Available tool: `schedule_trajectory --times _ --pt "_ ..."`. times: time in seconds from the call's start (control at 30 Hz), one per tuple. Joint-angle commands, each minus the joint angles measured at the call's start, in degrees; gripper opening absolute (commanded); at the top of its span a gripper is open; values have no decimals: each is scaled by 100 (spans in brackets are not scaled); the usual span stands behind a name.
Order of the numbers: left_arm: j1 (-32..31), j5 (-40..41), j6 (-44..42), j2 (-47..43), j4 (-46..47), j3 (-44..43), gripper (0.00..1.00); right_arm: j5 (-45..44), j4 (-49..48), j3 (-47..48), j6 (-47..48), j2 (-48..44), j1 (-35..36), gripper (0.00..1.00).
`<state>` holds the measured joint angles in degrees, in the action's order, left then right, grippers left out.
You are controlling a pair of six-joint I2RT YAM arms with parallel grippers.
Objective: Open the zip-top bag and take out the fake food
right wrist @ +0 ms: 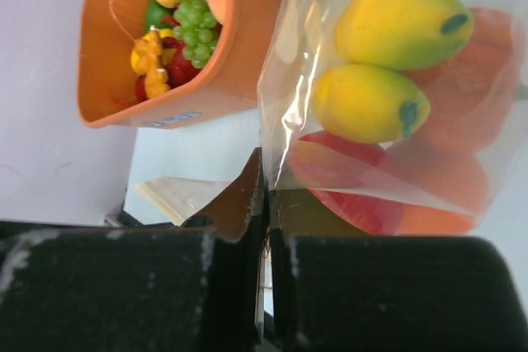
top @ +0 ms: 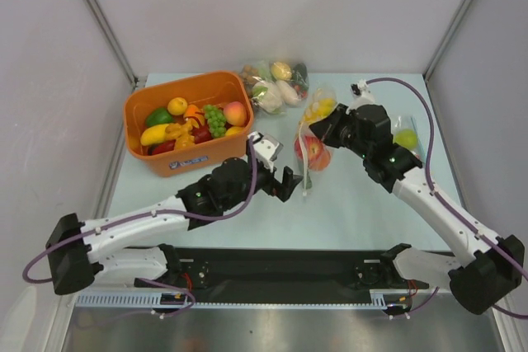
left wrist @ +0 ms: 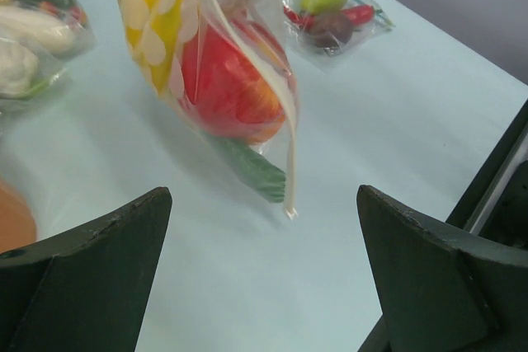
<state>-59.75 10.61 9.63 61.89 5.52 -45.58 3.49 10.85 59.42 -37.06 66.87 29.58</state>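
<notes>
The clear zip-top bag [top: 317, 114] hangs off the table with my right gripper [top: 327, 126] shut on its upper edge. In the right wrist view the jaws [right wrist: 268, 195] pinch the plastic, and fake food shows through it: three yellow fruits [right wrist: 371, 105] and a red apple [right wrist: 363, 208]. The left wrist view shows the same bag [left wrist: 177, 47] with the apple [left wrist: 231, 80], a green leaf [left wrist: 254, 169] and a loose zip strip [left wrist: 289, 166] dangling. My left gripper [top: 285, 182] is wide open and empty just short of the bag's lower end [left wrist: 262, 194].
An orange bin [top: 198, 157] holding several toy fruits stands at the left back, also seen in the right wrist view [right wrist: 239, 55]. Another filled bag [top: 276, 84] lies behind the centre, and a small one [top: 404, 134] to the right [left wrist: 330, 18].
</notes>
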Motion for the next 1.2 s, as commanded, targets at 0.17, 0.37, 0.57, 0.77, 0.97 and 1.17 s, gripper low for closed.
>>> schedule_trajectory --times 0.17,0.37,0.57,0.77,0.97,1.17 --pt "-380 565 381 1034 1267 -12 100 -340 -813 -150 -794 -771 100 0" --pt "-380 363 514 1370 1338 -161 79 -261 -664 -150 -733 -895 100 0" --pt "-380 170 602 1396 1276 -162 42 -121 -584 -150 -645 -860 65 0" --pt "-371 -190 593 1449 1320 -240 4 99 -540 -220 -504 -711 -58 0" --pt "-362 -428 522 1432 1005 -564 0 828 -330 -168 -30 -641 -540 4" --pt "111 -1017 1470 1265 661 -900 0 1638 575 70 1294 -771 -1104 54"
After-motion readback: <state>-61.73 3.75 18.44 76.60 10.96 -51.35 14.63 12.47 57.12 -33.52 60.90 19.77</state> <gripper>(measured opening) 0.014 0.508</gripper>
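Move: The lower end of the bag's zip strip hangs some 5 cm to the right of my open left hand, about 2 cm ahead and 6 cm below. My right hand still pinches the bag's upper edge; from it that strip end is roughly 10 cm back, 2 cm left and 9 cm down. The apples in the bag lie about 11 cm ahead of my left hand, 6 cm right and 7 cm below; the bananas are 8 cm ahead of my right hand, 3 cm right and 6 cm below. I bring my left hand about 5 cm down and 5 cm to the right onto the low end of the zip strip and shut its fingers there, then ease it on rightward and up a little. My right hand lifts its pinched edge some 5 cm and slightly back, holds it while the left closes, then sinks, opens about halfway and draws off to the right. ##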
